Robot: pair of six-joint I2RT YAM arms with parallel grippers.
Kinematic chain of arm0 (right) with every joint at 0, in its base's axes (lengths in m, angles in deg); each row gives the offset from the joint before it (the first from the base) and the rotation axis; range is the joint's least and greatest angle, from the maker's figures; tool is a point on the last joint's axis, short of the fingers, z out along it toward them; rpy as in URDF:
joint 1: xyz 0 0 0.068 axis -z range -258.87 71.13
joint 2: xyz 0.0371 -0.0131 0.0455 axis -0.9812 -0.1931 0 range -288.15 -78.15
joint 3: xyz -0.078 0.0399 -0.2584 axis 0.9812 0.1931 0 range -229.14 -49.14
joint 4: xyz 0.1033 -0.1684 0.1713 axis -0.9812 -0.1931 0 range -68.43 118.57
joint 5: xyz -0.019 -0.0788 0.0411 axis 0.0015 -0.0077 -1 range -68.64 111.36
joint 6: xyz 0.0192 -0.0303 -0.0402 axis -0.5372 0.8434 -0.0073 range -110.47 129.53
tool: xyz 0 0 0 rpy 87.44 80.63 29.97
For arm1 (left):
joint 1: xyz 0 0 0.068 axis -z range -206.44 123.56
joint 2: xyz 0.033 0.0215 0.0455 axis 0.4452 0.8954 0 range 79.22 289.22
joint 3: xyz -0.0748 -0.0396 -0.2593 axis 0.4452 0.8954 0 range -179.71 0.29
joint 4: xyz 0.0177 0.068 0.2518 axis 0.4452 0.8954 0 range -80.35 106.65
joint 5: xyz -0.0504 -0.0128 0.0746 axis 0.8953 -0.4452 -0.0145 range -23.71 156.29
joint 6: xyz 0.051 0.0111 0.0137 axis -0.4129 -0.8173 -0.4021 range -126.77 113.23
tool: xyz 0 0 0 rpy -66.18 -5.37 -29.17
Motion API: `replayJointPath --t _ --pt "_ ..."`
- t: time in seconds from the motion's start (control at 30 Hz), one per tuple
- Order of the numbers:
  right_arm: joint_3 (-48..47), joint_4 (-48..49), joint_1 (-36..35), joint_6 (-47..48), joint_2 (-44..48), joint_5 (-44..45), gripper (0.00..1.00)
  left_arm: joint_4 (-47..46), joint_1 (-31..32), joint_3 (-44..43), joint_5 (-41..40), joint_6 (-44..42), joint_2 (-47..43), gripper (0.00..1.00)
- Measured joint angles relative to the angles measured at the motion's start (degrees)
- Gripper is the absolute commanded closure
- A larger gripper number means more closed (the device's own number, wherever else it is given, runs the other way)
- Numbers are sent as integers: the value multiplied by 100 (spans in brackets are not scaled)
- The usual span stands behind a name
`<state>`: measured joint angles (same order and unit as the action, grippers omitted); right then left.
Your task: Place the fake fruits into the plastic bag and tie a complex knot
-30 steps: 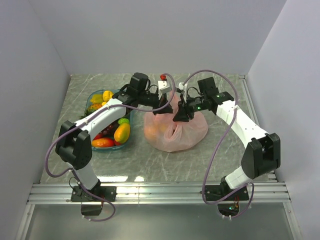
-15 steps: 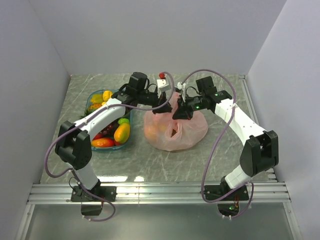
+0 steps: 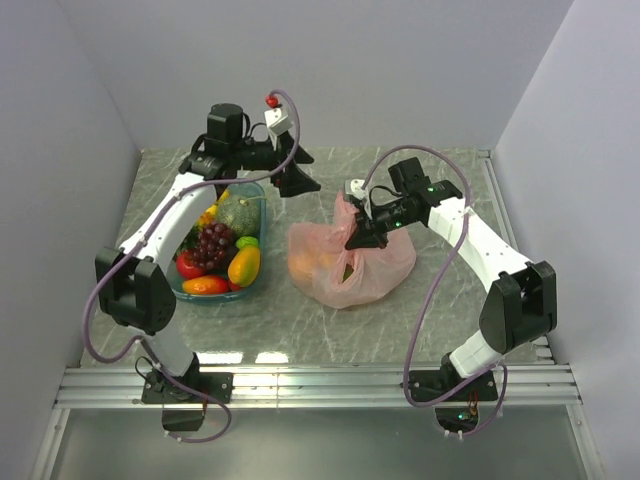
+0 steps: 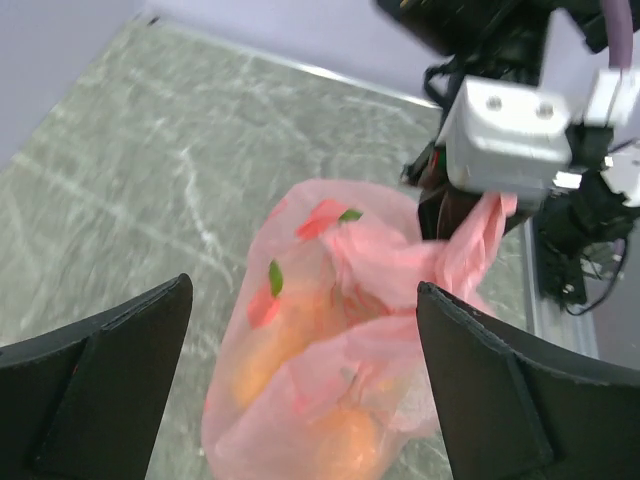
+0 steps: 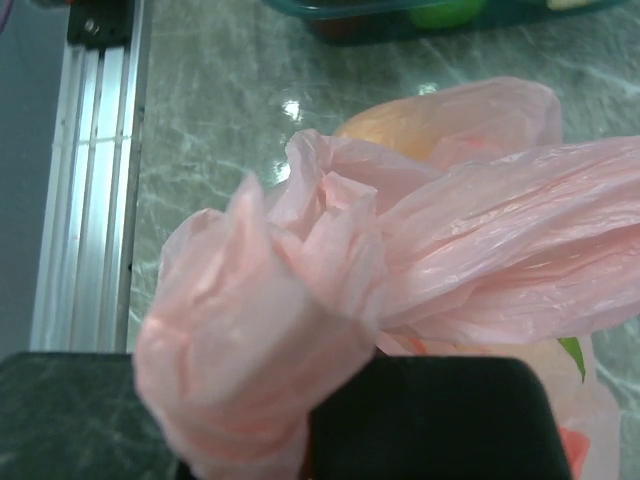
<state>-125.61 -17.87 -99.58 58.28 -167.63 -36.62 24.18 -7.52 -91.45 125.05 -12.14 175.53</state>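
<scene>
The pink plastic bag [image 3: 345, 268] lies on the table's middle, with orange fake fruits [image 3: 315, 258] showing through it. My right gripper [image 3: 359, 237] is shut on the bag's bunched top [image 5: 262, 335], which spills over its black finger [image 5: 430, 420]; I cannot tell whether that bunch is a knot. My left gripper [image 3: 297, 182] hangs open, up and back-left of the bag, touching nothing. In the left wrist view the bag [image 4: 300, 350] lies below, between the spread fingers [image 4: 110, 380]. More fake fruits, purple grapes [image 3: 210, 243] and a mango [image 3: 243, 266], sit in the teal tray [image 3: 257, 196].
The teal tray stands left of the bag, under the left arm. Walls close in on the left, back and right. An aluminium rail [image 3: 320, 385] runs along the near edge. Cables loop above both arms.
My left gripper opened, let go of the bag's top and swung up and back to the left. My right gripper closed on the bunched plastic, and the bag's top shifted slightly.
</scene>
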Motion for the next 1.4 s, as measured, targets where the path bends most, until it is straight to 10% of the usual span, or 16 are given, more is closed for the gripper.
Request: replayJointPath --t 0.87,1.03,1.2,1.4 --pt "-426 -1202 -181 1784 -284 7 100 387 577 -446 1493 -162 1080 22" --pt "-426 -1220 -181 1805 -284 33 100 901 557 -505 1491 -468 1143 48" --pt "-424 -1187 -177 1775 -284 90 100 2124 420 -1067 1563 -1276 1425 99" --pt "-417 -957 -90 1502 -284 114 100 2693 245 -909 1646 -1722 1165 100"
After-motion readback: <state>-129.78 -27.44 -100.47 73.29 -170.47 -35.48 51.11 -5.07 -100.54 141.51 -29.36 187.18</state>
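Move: The bag's loose tail end stands about 5 cm back, 7 cm right and 7 cm below the left gripper; it juts up and forward from the right gripper's grip, some 8 cm ahead of that gripper, 3 cm left and 5 cm above. From the left gripper, the right gripper's grip on the bag's neck is about 13 cm back, 10 cm right and 12 cm lower; the filled bag lies 19 cm back, 8 cm right, some 22 cm down. Bring the open left gripper down, back and to the right towards the bag's tail, about 5 cm each way, turning it some 20 degrees clockwise. Shut the fingers fully on the tail's end and draw it about 3 cm left, away from the right gripper. Keep the right gripper shut on the neck, turning slightly counter-clockwise. ##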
